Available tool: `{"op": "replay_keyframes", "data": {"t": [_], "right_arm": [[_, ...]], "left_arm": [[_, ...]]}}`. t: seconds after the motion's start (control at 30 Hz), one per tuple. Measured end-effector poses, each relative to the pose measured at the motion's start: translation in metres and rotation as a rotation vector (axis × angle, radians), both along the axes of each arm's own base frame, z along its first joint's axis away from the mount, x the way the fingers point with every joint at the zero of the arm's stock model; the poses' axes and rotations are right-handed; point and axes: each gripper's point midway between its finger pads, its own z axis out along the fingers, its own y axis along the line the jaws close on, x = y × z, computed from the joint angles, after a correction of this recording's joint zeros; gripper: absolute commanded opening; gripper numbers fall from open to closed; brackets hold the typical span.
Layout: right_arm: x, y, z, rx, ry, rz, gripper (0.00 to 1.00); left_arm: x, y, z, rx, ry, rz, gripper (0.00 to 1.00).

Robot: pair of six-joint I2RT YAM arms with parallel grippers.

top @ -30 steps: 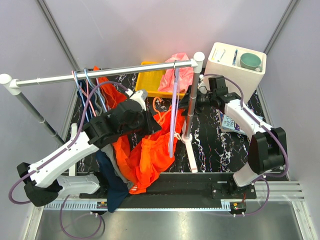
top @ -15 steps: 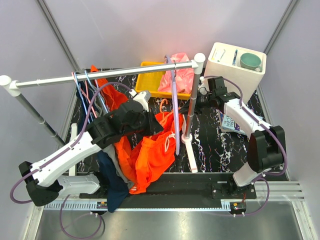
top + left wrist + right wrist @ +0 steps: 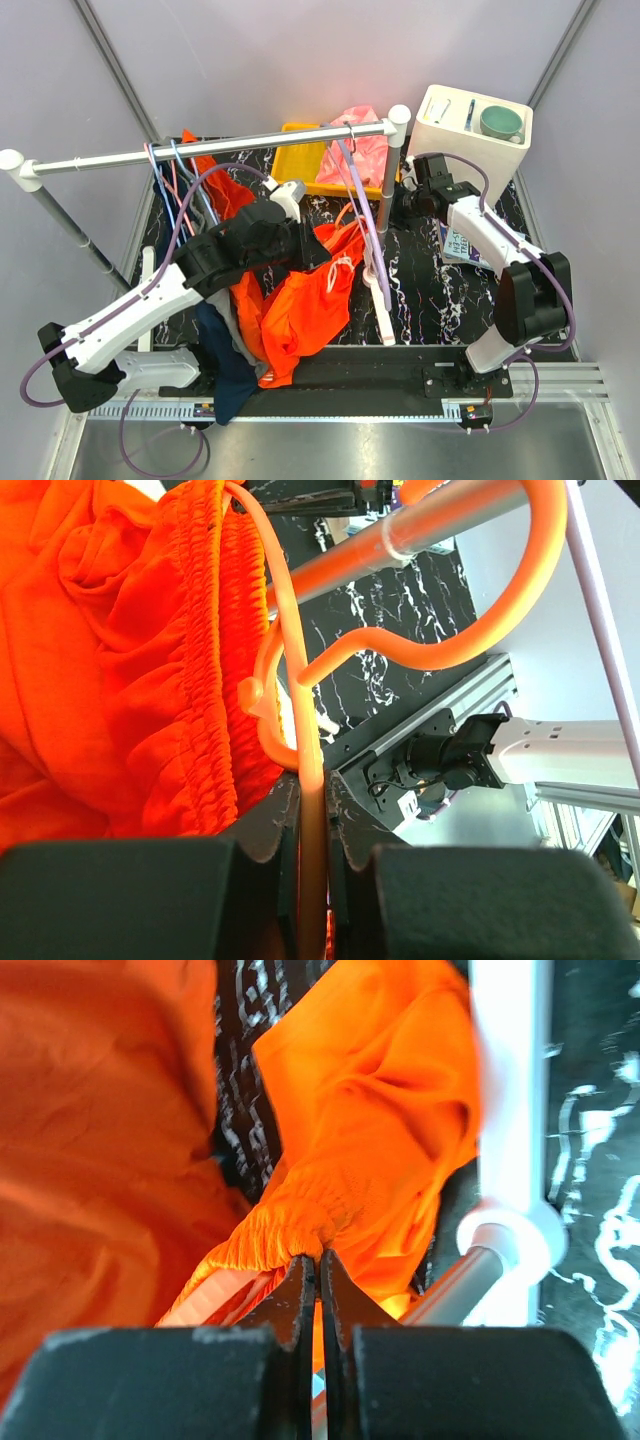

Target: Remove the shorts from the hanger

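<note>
The bright orange shorts (image 3: 310,300) hang in a bunch under the rail, between the two arms. In the left wrist view their gathered waistband (image 3: 210,650) lies along an orange hanger (image 3: 300,710). My left gripper (image 3: 312,810) is shut on that hanger's straight bar. It sits at the shorts' upper left in the top view (image 3: 298,243). My right gripper (image 3: 320,1260) is shut on a bunched tip of the orange waistband (image 3: 285,1230), close by the white post (image 3: 400,197). A lavender hanger (image 3: 366,230) hooks on the rail and slants to the right. Pink shorts (image 3: 358,150) lie in the yellow bin.
The metal rail (image 3: 200,152) spans two white posts (image 3: 388,180). Several hangers (image 3: 170,190) with garments hang at its left end. A dark garment (image 3: 225,370) droops under my left arm. A yellow bin (image 3: 298,150), a white box (image 3: 450,140) with a teal bowl (image 3: 500,122) and a booklet (image 3: 455,245) stand at the back right.
My right gripper has closed on the orange waistband and drawn back a little to the right. The lavender hanger has swung from upright to slanting right. The shorts have shifted with it.
</note>
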Motion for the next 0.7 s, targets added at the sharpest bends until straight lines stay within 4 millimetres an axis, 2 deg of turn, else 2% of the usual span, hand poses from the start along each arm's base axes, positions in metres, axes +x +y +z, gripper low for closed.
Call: {"op": "replay_keyframes", "data": {"t": [0.13, 0.3, 0.47, 0.57, 0.7], "right_arm": [[0.01, -0.009, 0.006, -0.05, -0.017, -0.046, 0.0], [0.022, -0.019, 0.017, -0.051, -0.039, -0.072, 0.0], [0.029, -0.039, 0.009, -0.057, -0.008, -0.106, 0.0], [0.03, -0.044, 0.009, -0.052, -0.011, -0.107, 0.0], [0.029, -0.048, 0.007, -0.045, -0.006, -0.1, 0.0]], "left_arm": [[-0.001, 0.0, 0.003, -0.01, -0.024, -0.017, 0.0], [-0.005, 0.006, 0.016, -0.034, -0.071, -0.034, 0.0], [-0.008, 0.009, 0.029, -0.058, -0.122, -0.054, 0.0], [-0.008, 0.009, 0.034, -0.074, -0.138, -0.056, 0.0], [-0.009, 0.01, 0.032, -0.087, -0.146, -0.053, 0.0]]}}
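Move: My left hand holds the orange hanger. The pinched waistband of the orange shorts lies about 12 cm ahead, 12 cm right and 12 cm below it, with the shorts' body hanging about 5 cm back and 14 cm below. From my right hand, already shut on that waistband, the hanger grip is some 12 cm back, 12 cm left and 12 cm higher. The rack post stands about 4 cm to its right, and the yellow bin 21 cm ahead and 10 cm left, 13 cm lower. I keep the waistband pinched in my right hand and draw it away from the hanger, nearly 5 cm to the right and 3 cm forward, forward first, then mostly sideways. Meanwhile my left hand keeps its grip on the orange hanger and lifts it about 3 cm, tipping the fingers up some 10 degrees. ##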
